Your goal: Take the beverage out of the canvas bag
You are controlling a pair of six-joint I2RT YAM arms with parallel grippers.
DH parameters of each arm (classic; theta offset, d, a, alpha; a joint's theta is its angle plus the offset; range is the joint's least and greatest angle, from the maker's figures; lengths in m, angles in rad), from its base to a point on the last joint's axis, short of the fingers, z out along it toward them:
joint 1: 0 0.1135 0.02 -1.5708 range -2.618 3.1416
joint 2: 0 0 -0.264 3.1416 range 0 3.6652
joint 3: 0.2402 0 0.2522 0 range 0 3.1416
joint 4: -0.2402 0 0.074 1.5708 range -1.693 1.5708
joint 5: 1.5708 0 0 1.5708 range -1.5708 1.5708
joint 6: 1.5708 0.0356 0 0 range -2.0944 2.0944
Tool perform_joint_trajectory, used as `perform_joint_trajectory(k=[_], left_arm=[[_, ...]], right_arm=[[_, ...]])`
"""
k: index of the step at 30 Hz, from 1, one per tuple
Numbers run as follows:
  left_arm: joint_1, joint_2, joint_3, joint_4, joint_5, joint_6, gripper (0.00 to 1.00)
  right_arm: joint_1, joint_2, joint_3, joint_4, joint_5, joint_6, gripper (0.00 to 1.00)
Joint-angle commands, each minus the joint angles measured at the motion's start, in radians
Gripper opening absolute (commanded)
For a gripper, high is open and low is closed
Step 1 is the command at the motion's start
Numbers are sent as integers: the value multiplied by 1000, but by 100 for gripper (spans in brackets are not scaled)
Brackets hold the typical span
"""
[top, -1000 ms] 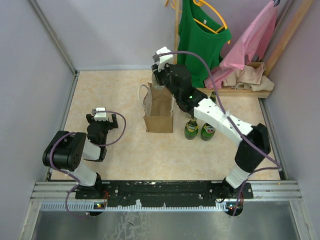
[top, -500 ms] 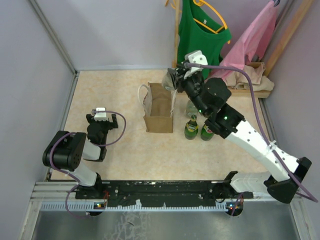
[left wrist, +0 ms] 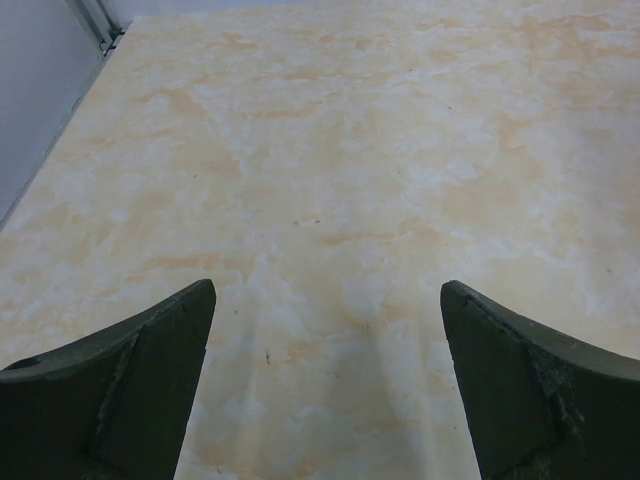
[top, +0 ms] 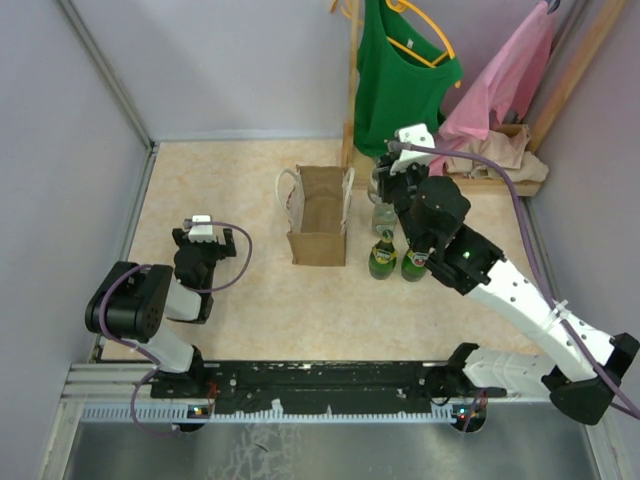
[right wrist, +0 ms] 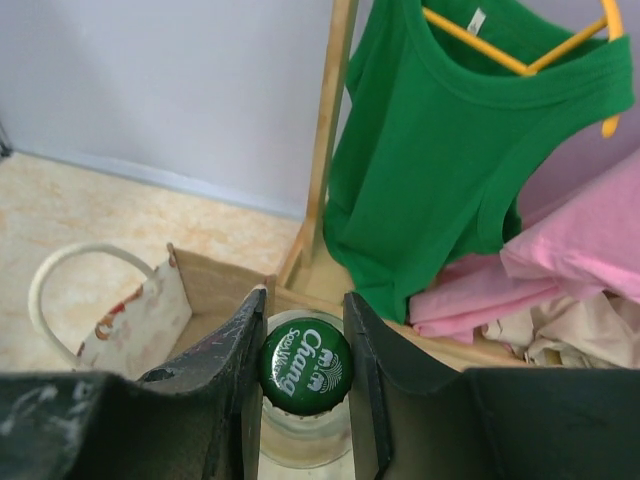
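The canvas bag (top: 320, 215) stands open and upright at mid table, tan with white handles; it also shows in the right wrist view (right wrist: 215, 290). My right gripper (top: 386, 182) is just right of the bag, outside it. It is shut (right wrist: 305, 320) on the neck of a clear glass bottle (top: 383, 217) with a green Chang cap (right wrist: 306, 365). The bottle hangs upright. My left gripper (top: 203, 240) rests open and empty at the left, low over bare table (left wrist: 328, 300).
Two green bottles (top: 383, 258) (top: 415, 262) stand right of the bag, just in front of the held bottle. A wooden rack (top: 352, 80) at the back right carries a green shirt (right wrist: 450, 150) and a pink garment (right wrist: 590, 240). Grey walls enclose the table.
My right arm has swung right, carrying the clear bottle from over the bag's opening to a spot beside the bag's right wall. The left arm has not moved.
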Motion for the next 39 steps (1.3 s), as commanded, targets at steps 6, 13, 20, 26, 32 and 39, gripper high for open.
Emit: perform_joint_trajectory(k=[6, 13, 20, 26, 32, 39], left_arm=[[5, -1, 12, 12, 10, -8, 100], [5, -1, 12, 13, 10, -8, 100], [5, -1, 12, 13, 10, -8, 100], [5, -1, 12, 13, 10, -9, 100], [5, -1, 12, 12, 10, -8, 100], [4, 0, 12, 12, 10, -8, 100]], right_arm=[[8, 73, -7, 238, 37, -49, 0], [-8, 183, 3, 252, 17, -33, 0], [-65, 246, -32, 249, -41, 49, 0], [-102, 284, -79, 273, -104, 115, 0], [-116, 327, -110, 325, -164, 159, 0], [-119, 380, -104, 355, -243, 204, 0]])
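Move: The clear bottle, still gripped near its cap by the right hand, goes to the bare table spot about 8 cm ahead, 7 cm left and 42 cm below that hand. The canvas bag stands 10 cm ahead and 12 cm left, a standing clear bottle 11 cm ahead and 3 cm right, and the front green bottle 2 cm ahead and 3 cm right, all some 32 cm lower. From the left hand, the spot lies level ahead, about 33 cm right and 9 cm down. The clear bottle is brought down about 20 cm by the right hand, steadily and without pause, while working some 8 cm forward and 6 cm left into the gap between the canvas bag and the standing bottles. The wrist tips the fingers downward by about 20 degrees; they keep their hold, and on the left the hand comes up against the bag's near handle and side. ##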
